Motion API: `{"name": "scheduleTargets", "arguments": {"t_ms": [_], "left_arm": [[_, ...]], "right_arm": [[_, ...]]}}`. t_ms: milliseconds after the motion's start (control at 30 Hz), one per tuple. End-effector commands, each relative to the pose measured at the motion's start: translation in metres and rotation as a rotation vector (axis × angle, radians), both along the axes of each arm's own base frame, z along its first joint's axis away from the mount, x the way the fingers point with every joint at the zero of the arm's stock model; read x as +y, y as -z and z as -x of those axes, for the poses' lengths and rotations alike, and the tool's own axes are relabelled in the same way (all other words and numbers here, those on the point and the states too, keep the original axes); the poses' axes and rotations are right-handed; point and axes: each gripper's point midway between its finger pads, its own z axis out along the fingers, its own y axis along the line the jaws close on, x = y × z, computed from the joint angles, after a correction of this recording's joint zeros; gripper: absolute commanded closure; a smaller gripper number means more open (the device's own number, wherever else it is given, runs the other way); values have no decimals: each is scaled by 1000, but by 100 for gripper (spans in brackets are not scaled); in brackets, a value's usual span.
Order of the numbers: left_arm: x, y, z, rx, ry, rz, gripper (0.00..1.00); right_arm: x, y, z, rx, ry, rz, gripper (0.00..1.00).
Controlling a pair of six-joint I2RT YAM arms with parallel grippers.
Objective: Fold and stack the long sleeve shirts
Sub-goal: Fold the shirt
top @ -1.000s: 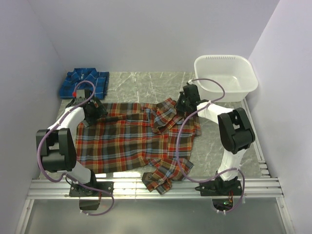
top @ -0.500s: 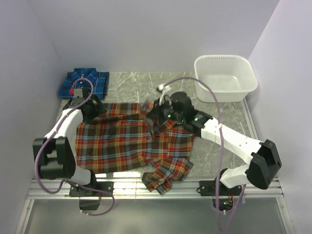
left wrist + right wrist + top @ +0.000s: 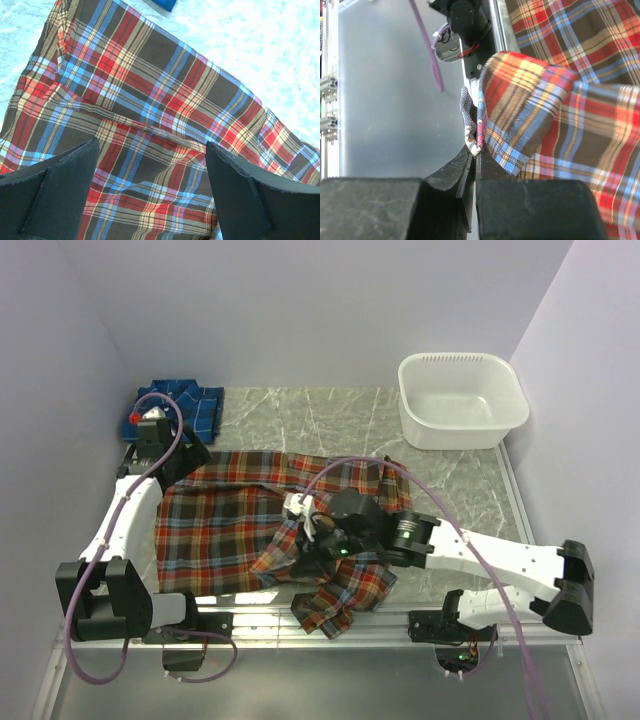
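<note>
The red-orange plaid long sleeve shirt (image 3: 220,525) lies spread on the marble table, its right side pulled over toward the middle. My right gripper (image 3: 312,540) is raised over the front centre, shut on a fold of this shirt's edge (image 3: 479,131); the jaws (image 3: 474,155) pinch the cloth between them. My left gripper (image 3: 180,458) hangs open above the shirt's back left part, and plaid cloth (image 3: 150,100) shows between its wide-apart fingers (image 3: 60,185). The blue plaid shirt (image 3: 195,405) lies folded at the back left corner.
A white plastic tub (image 3: 460,435) stands at the back right. Aluminium rails (image 3: 300,622) run along the near edge by the arm bases. Part of the red shirt (image 3: 335,605) hangs over the front rail. Walls close in on the left, back and right.
My right gripper closed on the shirt at the back right and swept forward and left to the front centre, dragging that side over. The left arm rose a little.
</note>
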Motion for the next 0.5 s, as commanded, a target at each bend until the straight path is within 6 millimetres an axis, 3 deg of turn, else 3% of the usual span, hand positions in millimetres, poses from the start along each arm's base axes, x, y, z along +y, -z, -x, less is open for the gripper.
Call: {"name": "scheduleTargets", "arguments": {"t_ms": [0, 267, 433, 467], "left_arm": [[3, 0, -4, -4, 0, -27, 7], [1, 21, -14, 67, 4, -8, 7], [-4, 28, -28, 85, 8, 26, 7], [-6, 19, -37, 63, 3, 44, 7]], "right_arm": [[-20, 0, 8, -9, -2, 8, 100], [-45, -4, -6, -114, 59, 61, 100], [-47, -20, -41, -292, 124, 118, 100], [-49, -20, -47, -324, 119, 136, 100]]}}
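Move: The right hand already pinches the end of the shirt's far sleeve, some 20 cm above the cloth. The near sleeve lies about 8 cm to its right and level with it fore and aft. The middle of the shirt body is roughly 20 cm ahead and 8 cm left. The left hand, open, has the shirt's far left corner about 4 cm ahead, 2 cm right and 12 cm below; the blue shirt sits some 21 cm ahead of it, 3 cm left and 13 cm below. Rightward by about 5 cm, the right hand carries the pinched sleeve end back towards the near sleeve, easing forward a couple of centimetres late on, with its fingers tipping up some 10 degrees and its height nearly kept. Meanwhile the left hand, fingers still wide open, sinks about 5 cm towards the shirt's far left corner and tips further down. ##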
